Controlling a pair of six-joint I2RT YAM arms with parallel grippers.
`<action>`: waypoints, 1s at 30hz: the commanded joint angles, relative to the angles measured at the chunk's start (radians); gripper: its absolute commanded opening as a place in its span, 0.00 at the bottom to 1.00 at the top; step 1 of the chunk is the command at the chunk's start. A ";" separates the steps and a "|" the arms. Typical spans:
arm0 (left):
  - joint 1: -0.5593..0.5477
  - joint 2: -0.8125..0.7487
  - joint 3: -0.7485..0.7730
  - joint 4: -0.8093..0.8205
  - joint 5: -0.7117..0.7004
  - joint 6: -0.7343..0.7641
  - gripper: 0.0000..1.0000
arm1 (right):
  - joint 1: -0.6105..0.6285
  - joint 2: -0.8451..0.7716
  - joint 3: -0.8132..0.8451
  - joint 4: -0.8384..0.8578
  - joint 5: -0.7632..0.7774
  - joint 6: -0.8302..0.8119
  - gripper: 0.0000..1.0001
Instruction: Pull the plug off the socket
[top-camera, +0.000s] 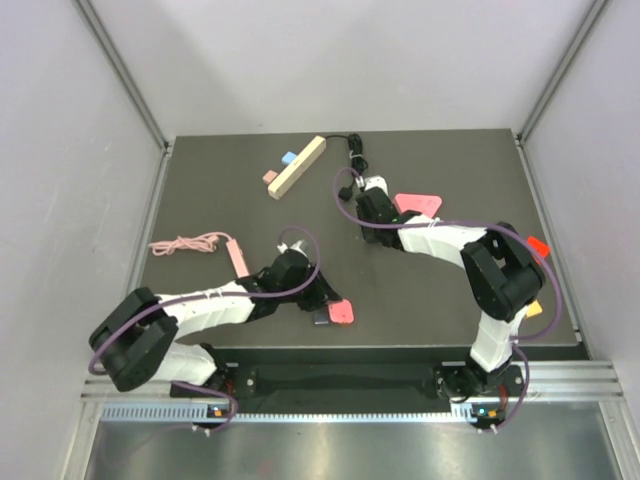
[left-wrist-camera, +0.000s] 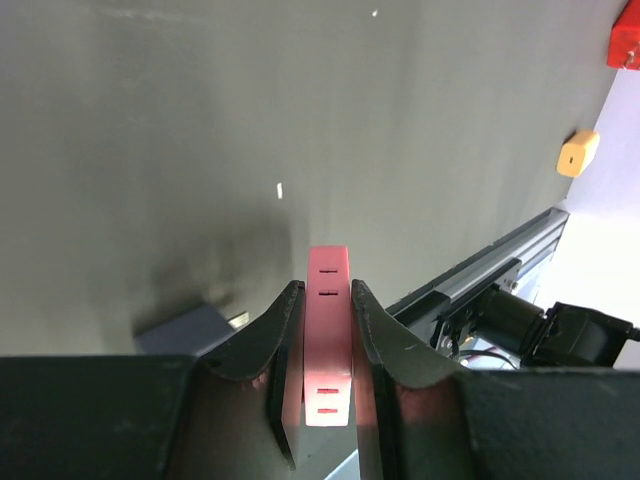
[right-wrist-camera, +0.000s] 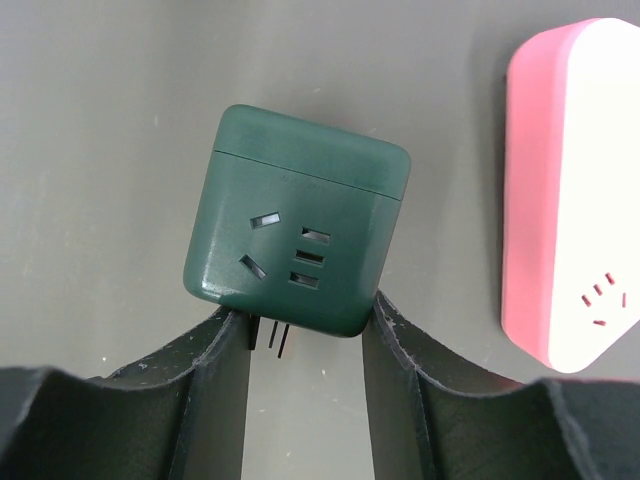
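Observation:
My left gripper (left-wrist-camera: 327, 300) is shut on a flat pink socket (left-wrist-camera: 328, 275), which stands edge-on between the fingers. A grey-blue plug (left-wrist-camera: 190, 326) with a bare metal prong lies on the table just left of it, apart from the socket. In the top view the left gripper (top-camera: 318, 297) is at the front centre, by the pink socket (top-camera: 342, 312) and the plug (top-camera: 321, 319). My right gripper (right-wrist-camera: 303, 318) is closed on a dark green cube socket (right-wrist-camera: 297, 230), with thin pins showing below the cube. The right gripper is mid-table in the top view (top-camera: 372, 212).
A pink-and-white socket block (right-wrist-camera: 570, 195) lies right of the green cube and also shows in the top view (top-camera: 416, 205). A wooden power strip (top-camera: 297, 166), a black cable (top-camera: 355, 150), a pink cable (top-camera: 190, 244) and small red (top-camera: 538, 244) and orange (left-wrist-camera: 579, 153) pieces lie around.

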 joint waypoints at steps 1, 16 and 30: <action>-0.022 0.018 0.013 0.127 -0.009 -0.021 0.00 | -0.009 -0.037 0.048 0.041 -0.027 -0.018 0.29; -0.025 0.012 0.053 0.063 -0.019 0.043 0.57 | -0.009 -0.078 0.085 -0.049 -0.013 -0.012 1.00; 0.146 -0.196 0.184 -0.255 -0.142 0.281 0.73 | -0.019 -0.301 -0.073 -0.144 -0.056 0.118 1.00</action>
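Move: The left hand holds the pink square plug; its place on the table is about 3 cm below, 2 cm right and 2 cm nearer the base. The dark grey block sits some 3 cm to this hand's left, 3 cm back and 3 cm below. The right hand has the green cube plug at its fingertips, with its spot on the table straight under, about 2 cm down. From there the black cable plug lies 8 cm ahead and 5 cm left, the pink triangle 11 cm right and 4 cm ahead. Down and slightly right, about 1 cm each, goes the left hand with the pink plug beside the grey block; its fingers open and let go, then it rises about 8 cm, veering forward and left near the end. The right hand opens fully, freeing the green plug with a small forward-left shift, then rises to some 7 cm up and drifts a little back. ##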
